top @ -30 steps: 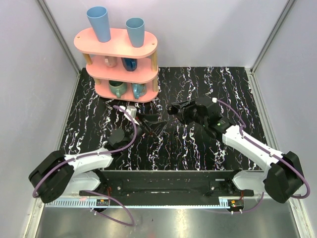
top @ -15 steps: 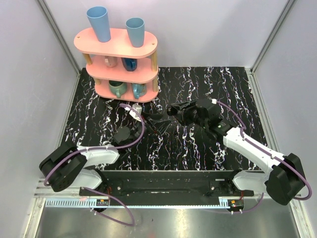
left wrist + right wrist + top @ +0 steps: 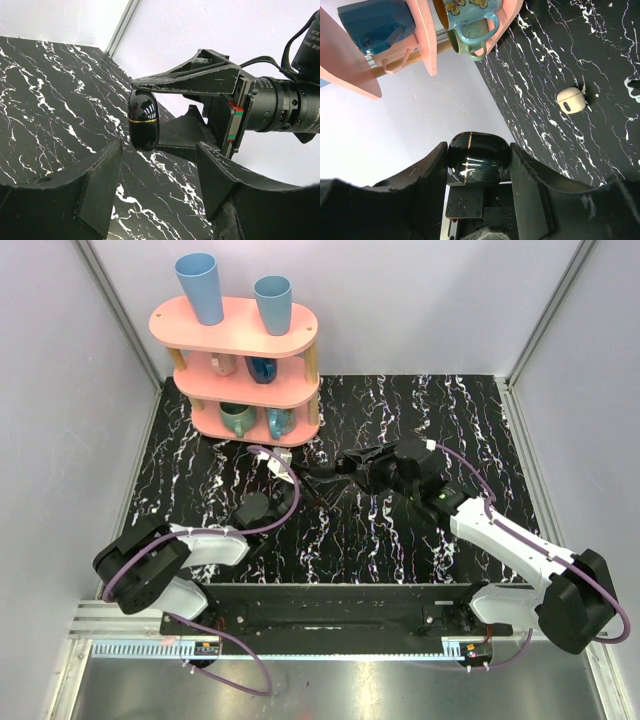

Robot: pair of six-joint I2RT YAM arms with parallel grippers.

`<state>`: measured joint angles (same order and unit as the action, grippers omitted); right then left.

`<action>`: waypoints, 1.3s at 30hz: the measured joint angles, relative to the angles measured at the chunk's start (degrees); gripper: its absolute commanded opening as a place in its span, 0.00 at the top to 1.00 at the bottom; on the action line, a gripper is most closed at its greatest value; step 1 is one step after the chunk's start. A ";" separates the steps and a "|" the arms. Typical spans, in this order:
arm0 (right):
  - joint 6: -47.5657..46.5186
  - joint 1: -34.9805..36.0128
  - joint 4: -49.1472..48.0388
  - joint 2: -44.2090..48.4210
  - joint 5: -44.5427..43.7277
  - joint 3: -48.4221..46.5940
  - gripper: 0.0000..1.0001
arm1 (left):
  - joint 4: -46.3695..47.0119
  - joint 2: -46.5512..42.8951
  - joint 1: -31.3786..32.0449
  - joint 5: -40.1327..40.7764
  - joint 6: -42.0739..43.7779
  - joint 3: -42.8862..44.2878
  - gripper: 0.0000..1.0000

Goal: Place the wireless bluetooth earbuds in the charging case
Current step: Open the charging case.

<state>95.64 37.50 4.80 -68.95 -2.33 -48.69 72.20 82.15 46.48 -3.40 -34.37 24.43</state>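
The charging case point(image 3: 478, 159) is a glossy black pod with a thin gold seam, its lid shut. My right gripper point(image 3: 477, 150) is shut on it and holds it above the table. In the left wrist view the case point(image 3: 143, 120) hangs under the right gripper's upper finger point(image 3: 190, 80), just beyond my left gripper point(image 3: 157, 175). The left gripper is open with nothing between its fingers. From above, the two grippers meet tip to tip at mid-table, left gripper point(image 3: 322, 483) and right gripper point(image 3: 350, 462). One cream-white earbud point(image 3: 571, 100) case lies on the marble table.
A pink three-tier shelf point(image 3: 240, 370) with mugs and two blue cups stands at the back left. The right wrist view shows its lower edge and a teal mug point(image 3: 470, 22) close by. White walls enclose the black marble table point(image 3: 430, 410).
My left arm has reached forward and right until its fingertips sit close to the held case, and its jaws have narrowed. The right gripper has kept hold of the case and barely moved.
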 measured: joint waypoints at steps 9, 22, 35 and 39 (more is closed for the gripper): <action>-0.13 0.00 -0.28 1.03 -0.15 0.00 0.85 | 0.44 1.49 -0.17 0.20 -0.55 1.64 0.46; -0.46 0.13 -0.44 1.16 -0.04 0.00 0.85 | 1.05 4.28 0.00 -0.11 -1.97 2.99 0.59; -0.44 0.13 -0.63 0.79 0.00 0.11 0.85 | 1.20 4.61 0.00 0.22 -2.34 3.02 0.56; -0.44 0.13 -0.72 0.72 0.00 0.11 0.85 | 1.07 4.61 0.00 0.22 -2.34 3.26 0.56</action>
<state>95.20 37.63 4.08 -68.23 -2.33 -48.58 73.28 86.76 46.48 -3.18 -36.71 27.68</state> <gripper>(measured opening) 0.536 0.442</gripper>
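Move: The black charging case, closed and already held in the right fingers, is about 3 cm ahead of the left hand point, 2 cm to its right and 1 cm higher, just beyond the open fingertips. The cream case stands on the table roughly 12 cm ahead of the left hand, 3 cm to its left and 21 cm below. For the right hand, the black case is right at the hand point. The left hand eases forward and to the right, a little under 2 cm in all, along its own fingers towards the black charging case, while its fingers narrow by about a third until one tip stands close on each side of the case's lower half; whether they touch can't be seen. The right hand keeps its grip on the case and rises about 1 cm early on, then stays nearly still, holding it out to the left fingers. ##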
